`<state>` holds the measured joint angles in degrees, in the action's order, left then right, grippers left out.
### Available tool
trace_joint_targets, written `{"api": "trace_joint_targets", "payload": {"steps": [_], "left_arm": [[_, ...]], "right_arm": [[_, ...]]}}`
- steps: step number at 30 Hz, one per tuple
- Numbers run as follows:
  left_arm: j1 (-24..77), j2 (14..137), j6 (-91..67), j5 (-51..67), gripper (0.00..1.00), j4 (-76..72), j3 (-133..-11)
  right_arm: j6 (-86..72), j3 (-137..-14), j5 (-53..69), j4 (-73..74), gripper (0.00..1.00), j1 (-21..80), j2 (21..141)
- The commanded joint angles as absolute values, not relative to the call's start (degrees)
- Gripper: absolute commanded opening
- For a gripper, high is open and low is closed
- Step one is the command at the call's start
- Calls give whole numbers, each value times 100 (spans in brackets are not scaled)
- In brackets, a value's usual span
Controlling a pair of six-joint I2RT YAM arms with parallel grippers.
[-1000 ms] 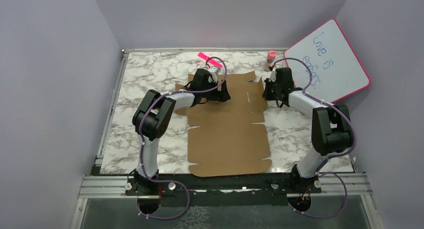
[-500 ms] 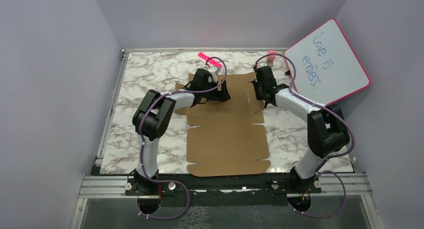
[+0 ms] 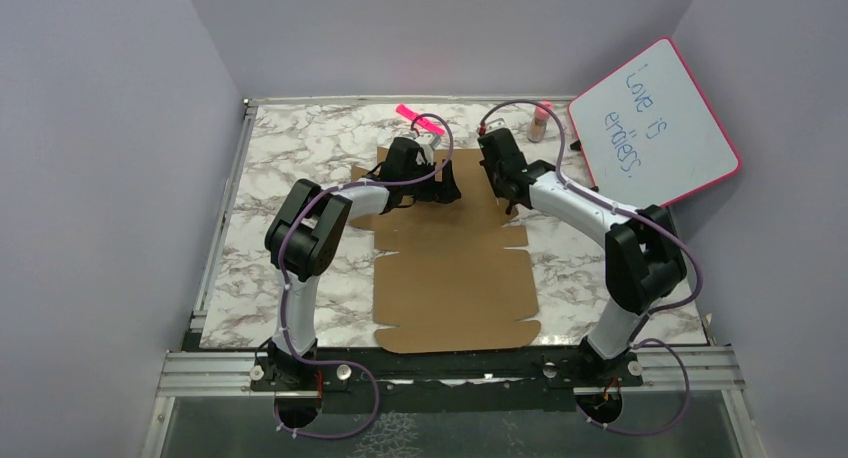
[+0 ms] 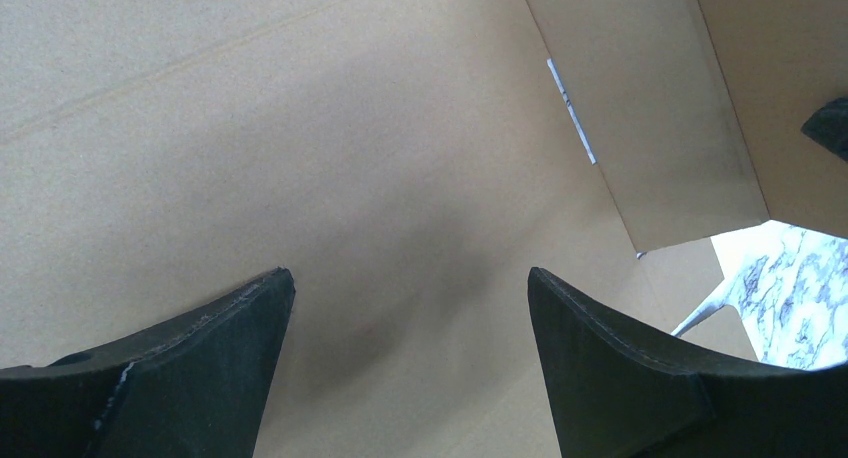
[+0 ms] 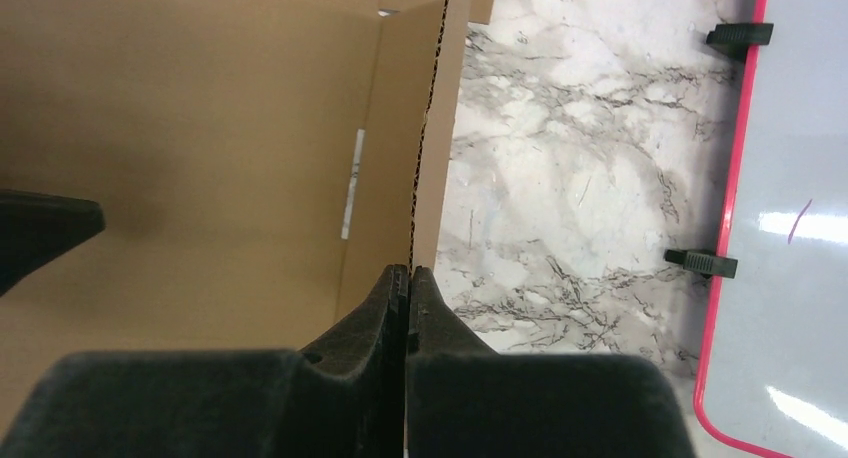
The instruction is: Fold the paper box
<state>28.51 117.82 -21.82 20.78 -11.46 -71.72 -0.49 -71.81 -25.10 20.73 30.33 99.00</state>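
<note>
The paper box (image 3: 455, 268) is a brown cardboard sheet lying flat on the marble table (image 3: 290, 158), its long axis running from near to far. My left gripper (image 3: 447, 190) is open and hovers low over the far panel (image 4: 300, 128), with nothing between its fingers (image 4: 410, 278). My right gripper (image 3: 508, 196) is shut on the edge of the far right flap (image 5: 425, 158), which stands up from the panel (image 5: 200, 128). The corrugated edge runs straight into the closed jaws (image 5: 408, 270). The raised flap (image 4: 650, 128) also shows in the left wrist view.
A pink-framed whiteboard (image 3: 650, 128) leans at the back right, its edge close to the right arm (image 5: 790, 228). A small pink bottle (image 3: 541, 118) and a bright pink object (image 3: 420, 120) lie near the table's far edge. Purple walls enclose the table.
The right arm has swung left, carrying the flap's edge from outside the box's right side inward over the far panel. The left arm has not moved.
</note>
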Motion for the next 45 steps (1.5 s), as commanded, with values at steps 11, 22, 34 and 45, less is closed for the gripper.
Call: {"api": "trace_joint_targets", "payload": {"steps": [11, 22, 34, 45], "left_arm": [[2854, 12204, -2286, 2057, 89, -531, -6961], [2852, 12004, -2319, 2039, 89, -511, -6952], [2856, 11415, -2462, 1858, 90, -488, -6889], [3077, 10705, -2744, 1564, 90, -587, -6467]], "right_arm": [[-315, -7781, -2672, 2459, 5, 3841, 10467], [-293, -7481, -2704, 2231, 13, 3823, 10056], [-877, -5722, -1275, 1465, 55, 2851, 8164], [-1750, -4124, -191, 798, 69, 1887, 7027]]}}
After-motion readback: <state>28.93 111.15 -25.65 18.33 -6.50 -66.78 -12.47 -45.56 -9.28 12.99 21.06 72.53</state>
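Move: The right hand already pinches the outer edge of the raised right flap; the slot in that flap's crease lies about 4 cm to its left, 2 cm ahead and some 7 cm below. The pink-capped bottle stands roughly 18 cm ahead and 5 cm to the right. From the open left hand, whose fingertips are down on the box's middle panel, that slot is about 10 cm to the right, level ahead and 1 cm lower; the pink strip lies some 17 cm ahead and 5 cm left. The right hand, still pinching the flap's edge, carries it left about 5 cm, in over the crease to bend the flap inward, pauses there, then opens wide and lets go, sweeping back right and towards the base some 7 cm with a small rise and dip and its left side rolling up about 25 degrees, to hang open by the flap's near corner. The left hand rests open on the middle panel until near the end, then drags the cardboard back about 3 cm and a little left. ##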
